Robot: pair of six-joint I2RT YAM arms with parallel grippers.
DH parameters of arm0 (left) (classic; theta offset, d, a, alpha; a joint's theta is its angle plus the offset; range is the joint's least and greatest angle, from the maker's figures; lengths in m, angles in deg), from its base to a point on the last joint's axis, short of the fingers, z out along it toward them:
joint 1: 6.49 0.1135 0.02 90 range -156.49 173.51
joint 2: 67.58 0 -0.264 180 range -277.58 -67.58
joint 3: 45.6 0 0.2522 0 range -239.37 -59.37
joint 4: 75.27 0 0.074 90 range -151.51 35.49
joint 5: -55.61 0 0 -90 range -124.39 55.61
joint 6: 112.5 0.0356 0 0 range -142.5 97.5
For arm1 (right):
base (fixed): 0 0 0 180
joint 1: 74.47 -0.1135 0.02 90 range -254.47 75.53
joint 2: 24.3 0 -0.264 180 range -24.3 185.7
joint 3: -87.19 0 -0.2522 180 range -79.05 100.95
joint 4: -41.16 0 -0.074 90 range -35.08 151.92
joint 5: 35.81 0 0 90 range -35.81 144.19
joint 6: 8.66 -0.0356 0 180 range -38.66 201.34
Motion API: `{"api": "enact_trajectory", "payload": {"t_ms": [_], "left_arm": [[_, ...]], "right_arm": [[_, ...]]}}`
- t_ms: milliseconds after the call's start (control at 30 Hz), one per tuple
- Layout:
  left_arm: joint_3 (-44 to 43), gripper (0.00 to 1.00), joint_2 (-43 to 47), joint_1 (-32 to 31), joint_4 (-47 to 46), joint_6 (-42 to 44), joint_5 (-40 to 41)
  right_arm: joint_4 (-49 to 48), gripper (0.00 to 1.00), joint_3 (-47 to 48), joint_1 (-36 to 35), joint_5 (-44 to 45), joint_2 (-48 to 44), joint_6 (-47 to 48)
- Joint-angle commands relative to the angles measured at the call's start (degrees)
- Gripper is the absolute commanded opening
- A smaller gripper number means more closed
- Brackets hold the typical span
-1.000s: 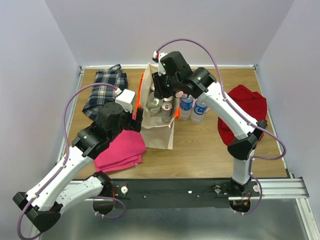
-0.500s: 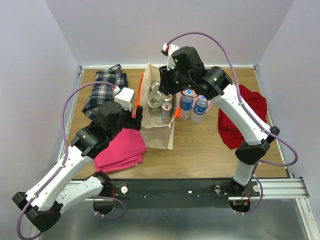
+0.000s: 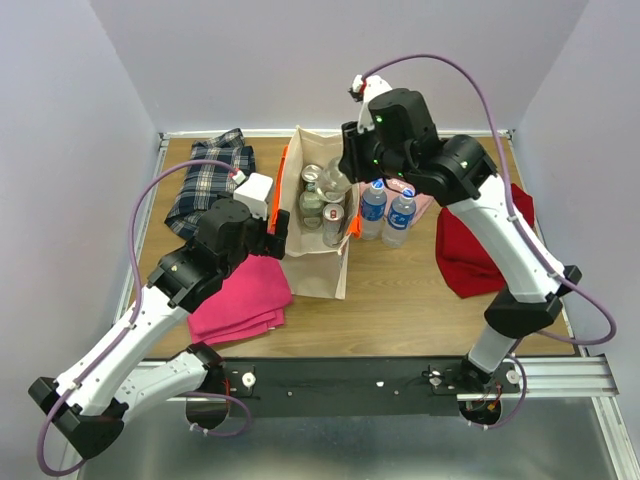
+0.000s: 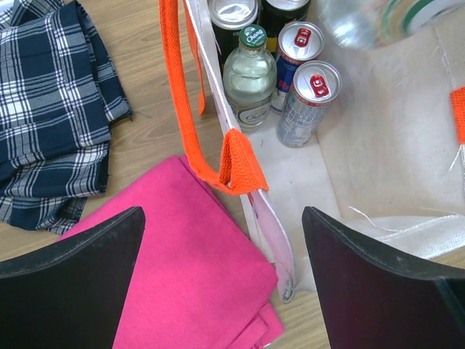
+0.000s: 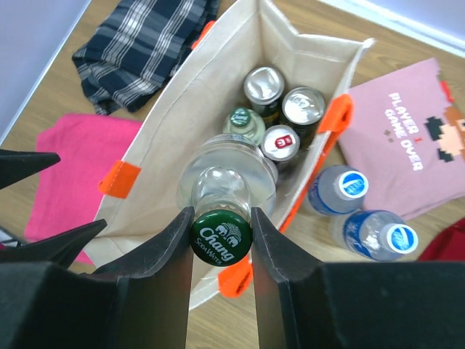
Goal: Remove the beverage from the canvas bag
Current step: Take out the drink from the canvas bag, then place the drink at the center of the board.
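Note:
The beige canvas bag (image 3: 316, 262) with orange handles (image 4: 183, 94) stands upright at mid-table. My right gripper (image 5: 221, 236) is shut on the green cap of a clear glass soda-water bottle (image 5: 227, 178). The bottle (image 3: 335, 180) hangs over the bag's far right part, its base about level with the rim. Inside the bag (image 5: 174, 123) stand four cans (image 5: 264, 83) and a second green-capped glass bottle (image 5: 243, 120). My left gripper (image 4: 223, 218) is open, its jaws either side of the bag's near left corner.
Two plastic water bottles (image 3: 373, 208) stand just right of the bag. A folded pink cloth (image 3: 245, 300) lies at its near left, a plaid cloth (image 3: 210, 185) at the far left, a red cloth (image 3: 480, 240) at the right, a pink T-shirt (image 5: 399, 138) behind the bottles.
My right gripper has risen and shifted right with the glass bottle, lifting it up out of the bag. The left arm has barely moved.

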Motion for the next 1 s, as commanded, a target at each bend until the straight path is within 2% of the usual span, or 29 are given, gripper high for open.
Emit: {"api": "enact_trajectory", "payload": {"t_ms": [0, 500, 767, 967], "left_arm": [[-1.8, 0.99, -0.54, -0.04, -1.31, 0.22, -0.92], [-2.06, 0.99, -1.69, -0.04, -2.01, 0.48, -1.09], [-2.33, 0.99, -2.31, -0.04, -2.45, 0.57, -0.92], [-2.15, 0.99, -2.57, -0.04, -2.54, 0.39, -1.18]], "right_arm": [[-6.08, 0.01, 2.33, -0.42, 7.17, -7.72, 0.33], [-4.24, 0.01, -4.43, -0.33, 15.96, -17.04, -1.6], [-2.13, 0.01, -16.55, -0.42, 18.95, -20.03, -4.76], [-2.12, 0.01, -23.5, -0.42, 17.55, -21.08, -6.52]]}}
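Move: My right hand, over the bag's right rim, still pinches the Chang bottle by its cap; it is bound for bare table about 11 cm to my right, 3 cm nearer me and some 38 cm down. One water bottle stands roughly 7 cm ahead and 7 cm right of this hand, its twin 5 cm ahead and 14 cm right. The canvas bag's middle is level, about 8 cm left. From my idle left hand that spot is some 28 cm right and 4 cm ahead. With the bottle still hanging tilted from its pinched cap, my right hand sweeps about 9 cm to the right while climbing some 7 cm and easing back 3 cm, away over the bag's right rim. Then I sink almost straight down about 9 cm towards the table just behind the two water bottles, the wrist having swung some 15 degrees clockwise overall. ##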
